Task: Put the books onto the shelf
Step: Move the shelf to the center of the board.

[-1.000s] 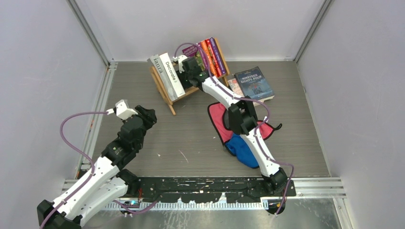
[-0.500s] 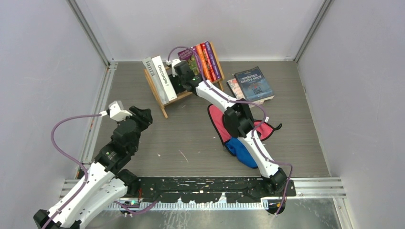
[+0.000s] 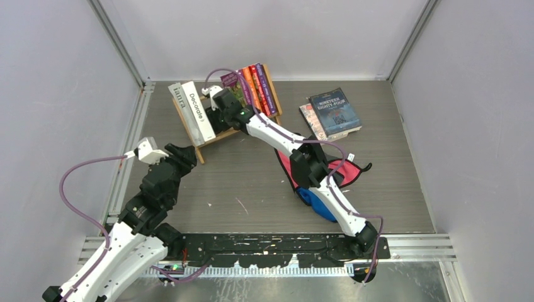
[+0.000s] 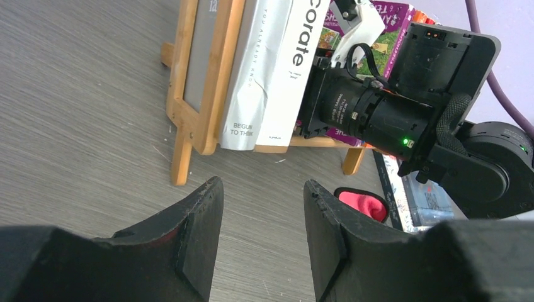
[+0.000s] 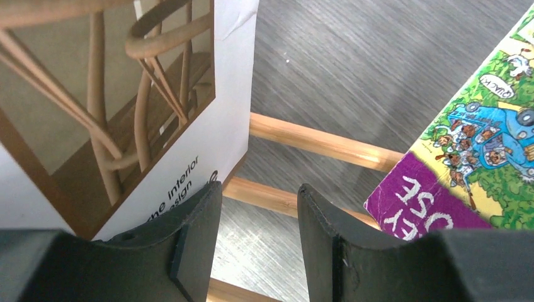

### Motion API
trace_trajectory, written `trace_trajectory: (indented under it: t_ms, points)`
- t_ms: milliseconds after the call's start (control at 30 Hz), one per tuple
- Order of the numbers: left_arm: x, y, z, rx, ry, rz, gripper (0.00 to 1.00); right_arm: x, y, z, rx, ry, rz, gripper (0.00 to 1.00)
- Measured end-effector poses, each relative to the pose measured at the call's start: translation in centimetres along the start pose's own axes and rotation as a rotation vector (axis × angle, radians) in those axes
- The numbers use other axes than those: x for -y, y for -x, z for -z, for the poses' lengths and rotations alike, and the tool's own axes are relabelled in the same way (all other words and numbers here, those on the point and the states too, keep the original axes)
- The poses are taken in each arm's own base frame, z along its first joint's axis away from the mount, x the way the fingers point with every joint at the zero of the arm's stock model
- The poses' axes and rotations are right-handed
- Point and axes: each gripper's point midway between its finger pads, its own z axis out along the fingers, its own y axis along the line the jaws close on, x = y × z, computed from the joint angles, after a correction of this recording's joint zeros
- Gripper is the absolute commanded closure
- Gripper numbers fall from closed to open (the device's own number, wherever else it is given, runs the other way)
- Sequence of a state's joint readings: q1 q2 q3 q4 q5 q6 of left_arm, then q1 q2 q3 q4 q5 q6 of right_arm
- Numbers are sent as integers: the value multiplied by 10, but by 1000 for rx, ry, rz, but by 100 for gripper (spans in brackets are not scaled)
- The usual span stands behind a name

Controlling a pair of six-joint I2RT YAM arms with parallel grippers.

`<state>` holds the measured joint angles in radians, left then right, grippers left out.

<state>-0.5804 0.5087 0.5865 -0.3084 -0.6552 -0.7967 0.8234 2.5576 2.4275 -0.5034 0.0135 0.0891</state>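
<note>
The light-wood shelf (image 3: 198,153) stands at the back centre-left. It holds a grey book (image 3: 182,104) and the white "Decorate" book (image 3: 196,112) at its left end, and purple, orange and red paperbacks (image 3: 255,88) at its right end. My right gripper (image 3: 215,115) reaches into the gap between them. It is open over the slats (image 5: 315,145), with "Decorate" (image 5: 126,94) on its left and a purple book (image 5: 441,189) on its right. A dark "Nineteen Eighty Four" book (image 3: 335,110) lies on a floral one (image 3: 310,119) on the table. My left gripper (image 3: 186,153) hovers open and empty near the shelf's front leg (image 4: 182,119).
A red cloth (image 3: 288,167) and a blue cloth (image 3: 321,201) lie under the right arm. Grey walls close in the table on three sides, and the shelf sits near the back wall. The red cloth (image 4: 359,204) also shows past my left fingers.
The shelf and its books have slid left with the right gripper inside it. The left arm has drawn back toward the left.
</note>
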Motion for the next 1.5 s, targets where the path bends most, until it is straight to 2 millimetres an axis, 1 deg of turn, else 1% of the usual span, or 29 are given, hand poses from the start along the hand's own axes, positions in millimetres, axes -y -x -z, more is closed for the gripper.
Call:
trace_trajectory:
  t_ms: [100,167,200,267,367,567,767,900,1000,1133,1233,1300,1400,1500]
  points:
    - [0,-1,0,-2,2,2,50,-8,-5,-1,-10,9,15,46]
    - [0,-1,0,-3,2,4,50,-8,-14,-5,-21,-1,24,45]
    - [0,-1,0,-3,2,5,50,-7,-18,-7,-26,-13,24,44]
    - [0,-1,0,-4,3,4,50,-2,-19,-10,-10,-45,35,42]
    - [-1,-3,-1,-8,6,0,50,6,-17,-6,5,-100,53,40]
    - [-1,-5,-3,-16,13,-9,50,20,-11,19,18,-179,80,36]
    - [-1,-6,-3,-18,14,-10,51,24,15,49,70,-202,95,35]
    - [0,-6,-3,-21,9,-9,50,22,30,75,107,-199,93,35]
    - [5,-2,-2,-21,-2,-4,48,20,37,94,127,-197,92,35]
    - [14,2,-2,-30,-24,-2,46,18,43,125,154,-200,90,34]
    - [19,-1,-2,-49,-40,-9,46,19,46,155,181,-220,75,31]
    - [21,-4,-3,-67,-49,-17,46,25,45,180,204,-254,55,29]
    - [28,-14,-4,-109,-68,-38,46,40,40,221,245,-324,18,25]
    - [39,-27,-4,-160,-100,-68,46,61,32,260,298,-402,-50,23]
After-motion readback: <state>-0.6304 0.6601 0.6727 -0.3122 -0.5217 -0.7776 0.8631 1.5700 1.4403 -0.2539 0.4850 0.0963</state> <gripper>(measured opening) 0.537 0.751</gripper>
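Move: The shelf surrounds the right hand, its middle about 4 cm to the right, 2 cm farther out and at about fingertip height. Inside it, the white Decorate book is some 6 cm to the hand's left and 1 cm out; the purple treehouse book stands roughly 6 cm right and 5 cm out, the orange and red books some 14 cm right and 6 cm out. From the left hand, the shelf's middle lies about 21 cm ahead, 13 cm right and 13 cm lower. The shelf is left where it was pushed: the right hand eases on back and left under a centimetre, dips about 2 cm beside the Decorate book, then withdraws up and to the right, also back, ending some 18 cm higher and 18 cm to the right. It tips up and turns clockwise about 20 degrees each, fingers opening wider. Late on, the left hand slides about 5 cm right, turning slightly clockwise. ##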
